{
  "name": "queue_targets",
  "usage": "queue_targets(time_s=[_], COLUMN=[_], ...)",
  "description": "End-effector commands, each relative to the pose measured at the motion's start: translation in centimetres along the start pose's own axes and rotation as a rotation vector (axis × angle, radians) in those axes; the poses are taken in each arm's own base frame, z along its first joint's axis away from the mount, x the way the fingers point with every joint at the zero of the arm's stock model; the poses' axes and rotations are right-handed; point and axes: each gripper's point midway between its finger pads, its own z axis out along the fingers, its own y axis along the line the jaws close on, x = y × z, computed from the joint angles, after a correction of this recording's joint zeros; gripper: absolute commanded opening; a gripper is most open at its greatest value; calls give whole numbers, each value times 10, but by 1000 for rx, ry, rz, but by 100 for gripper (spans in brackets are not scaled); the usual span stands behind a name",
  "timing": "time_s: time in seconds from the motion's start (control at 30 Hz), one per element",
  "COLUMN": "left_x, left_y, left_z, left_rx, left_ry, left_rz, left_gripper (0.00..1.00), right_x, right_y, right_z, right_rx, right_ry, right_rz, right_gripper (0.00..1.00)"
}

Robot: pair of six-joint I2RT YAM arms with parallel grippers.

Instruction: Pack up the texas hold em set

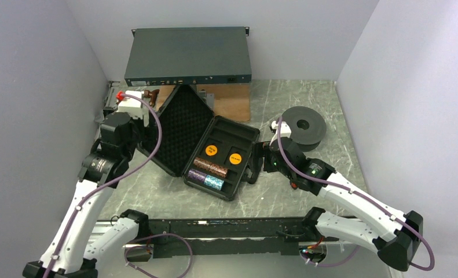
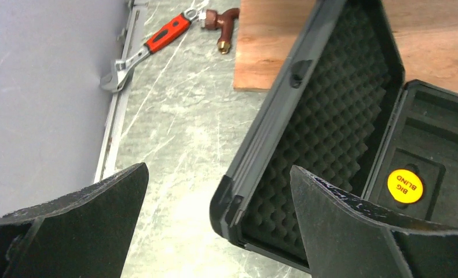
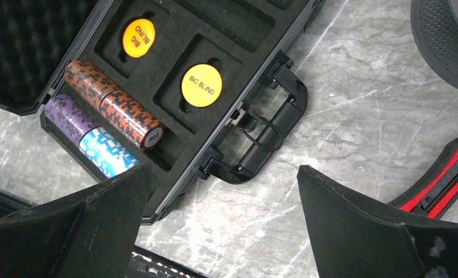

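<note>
The black case (image 1: 242, 131) of the texas hold em set lies open mid-table, its foam-lined lid (image 1: 183, 127) raised to the left. In its tray lie a brown chip roll (image 3: 113, 104), a purple one (image 3: 70, 116), a teal one (image 3: 107, 152) and two "BIG BLIND" discs, orange (image 3: 139, 37) and yellow (image 3: 201, 85). My left gripper (image 2: 217, 168) is open, its fingers either side of the lid's near corner (image 2: 238, 197) without touching it. My right gripper (image 3: 224, 169) is open above bare table, just short of the case handle (image 3: 273, 133).
A big grey rack unit (image 1: 189, 56) stands at the back on a wooden board (image 1: 229, 104). A black spool (image 1: 303, 125) sits right of the case. A red-handled wrench (image 2: 151, 49) and a brass fitting (image 2: 220, 23) lie by the left wall. A red-black tool (image 3: 440, 179) lies near my right gripper.
</note>
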Motion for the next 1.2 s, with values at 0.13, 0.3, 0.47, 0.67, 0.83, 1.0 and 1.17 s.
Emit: queue_targets(time_s=[0.13, 0.3, 0.47, 0.67, 0.83, 1.0, 1.17], left_x=[-8, -8, -8, 4, 23, 40, 52], left_y=[27, 47, 75, 86, 77, 67, 54], left_z=[9, 19, 34, 67, 96, 116, 124], left_rx=[19, -15, -79, -39, 30, 91, 112], left_ry=[-9, -27, -44, -11, 66, 152, 179], left_rz=[-288, -413, -553, -719, -758, -761, -777], left_gripper=[92, 88, 79, 70, 62, 55, 48], right_x=[-7, 2, 15, 31, 35, 43, 49], right_y=[-1, -8, -16, -26, -40, -55, -61], right_z=[11, 21, 32, 45, 50, 58, 64], right_rx=[35, 70, 120, 172, 205, 182, 153], right_ry=[-40, -26, 1, 51, 65, 84, 96], right_rz=[23, 21, 31, 17, 46, 132, 178], right_gripper=[100, 100, 100, 99, 98, 95, 95])
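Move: The case lid stands open with its middle about 5 cm ahead of the left hand, 8 cm to its right and 21 cm below; the red wrench lies some 17 cm ahead and 16 cm left of that hand. The case handle is almost straight beneath the right hand, about 14 cm down, with the big blind button about 7 cm left of that hand and 2 cm ahead, and the red knife 17 cm to its right, 4 cm back. Left hand swings about 10 cm left past the lid, then forward-down, half-closing; right sinks 10 cm towards the handle. ##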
